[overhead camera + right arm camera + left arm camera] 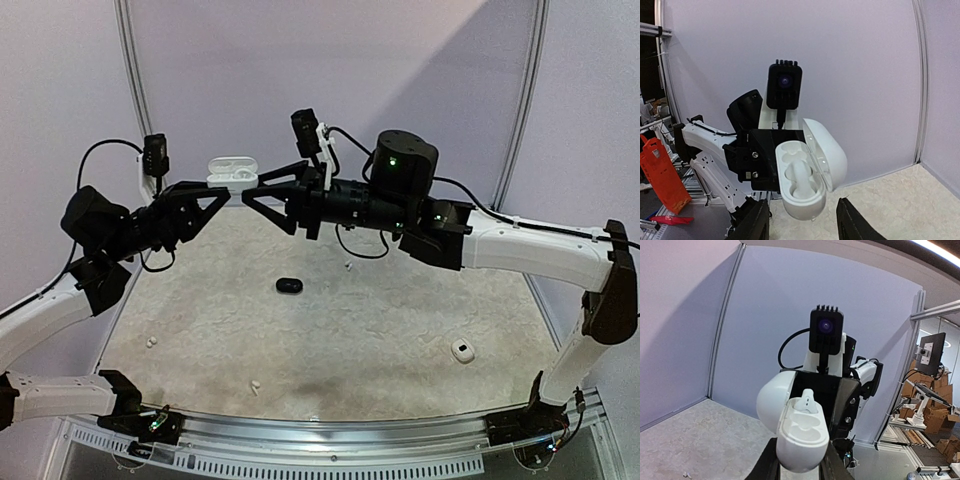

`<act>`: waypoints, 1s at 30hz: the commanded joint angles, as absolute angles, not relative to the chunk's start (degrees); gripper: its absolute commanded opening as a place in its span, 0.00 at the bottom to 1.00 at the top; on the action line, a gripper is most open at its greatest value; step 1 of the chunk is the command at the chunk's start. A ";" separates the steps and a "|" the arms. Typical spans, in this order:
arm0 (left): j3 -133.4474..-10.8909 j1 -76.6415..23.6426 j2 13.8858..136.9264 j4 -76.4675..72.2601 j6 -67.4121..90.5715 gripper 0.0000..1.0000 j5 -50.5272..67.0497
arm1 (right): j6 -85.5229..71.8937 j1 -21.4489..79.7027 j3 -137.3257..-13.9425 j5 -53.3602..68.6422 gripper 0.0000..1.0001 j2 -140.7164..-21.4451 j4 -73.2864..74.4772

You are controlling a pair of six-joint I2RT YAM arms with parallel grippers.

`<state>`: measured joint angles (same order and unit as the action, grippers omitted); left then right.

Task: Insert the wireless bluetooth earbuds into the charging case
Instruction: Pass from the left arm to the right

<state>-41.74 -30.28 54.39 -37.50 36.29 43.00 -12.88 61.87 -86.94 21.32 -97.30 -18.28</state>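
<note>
My left gripper (226, 196) is raised above the table's far side, shut on the base of a white charging case (232, 170) whose lid stands open. In the left wrist view the case (801, 432) fills the gap between the fingers. One white earbud (806, 402) sticks up from its far socket and the near socket looks bare. My right gripper (254, 197) faces the case tip to tip. In the right wrist view its fingers (754, 220) stand apart just short of the case (802, 200), open and holding nothing. The earbud (799, 176) shows there too.
A black oval case (289, 286) lies mid-table and a white case (462, 350) lies at the right. Tiny white earbuds lie loose on the mat at the left (152, 342), near the front (255, 385) and under the right arm (347, 266). White walls enclose the back.
</note>
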 commanded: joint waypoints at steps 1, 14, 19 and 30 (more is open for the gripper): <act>-43.06 -30.75 54.65 -38.93 36.69 0.00 42.73 | -13.31 62.01 -89.66 24.05 0.39 -99.12 -19.39; -43.24 -31.03 55.03 -39.21 36.75 0.00 42.56 | -12.39 61.98 -92.87 26.20 0.12 -100.93 -16.11; -42.91 -31.03 54.89 -39.15 36.76 0.00 42.33 | -12.40 62.03 -93.68 27.04 0.00 -101.40 -14.98; -40.77 -30.43 50.66 -19.24 21.66 0.99 36.15 | -9.61 61.50 -89.94 21.12 0.00 -98.14 -14.07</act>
<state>-41.69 -30.57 53.04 -32.29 32.36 39.31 -11.20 61.60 -92.12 24.25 -99.72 -14.81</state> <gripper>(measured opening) 0.944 0.231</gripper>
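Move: The open white charging case is held in the left hand by its left end, its middle about 2 cm to that hand's right. It lies some 3 cm to the right hand's left, level with it, its near end between the half-open fingers. Far below on the table, about 43 cm down, the black case lies roughly 20 cm ahead and 1 cm right of the right hand. Right hand edges about 1 cm left and up, pinches the case's right end; left hand then lets go. ##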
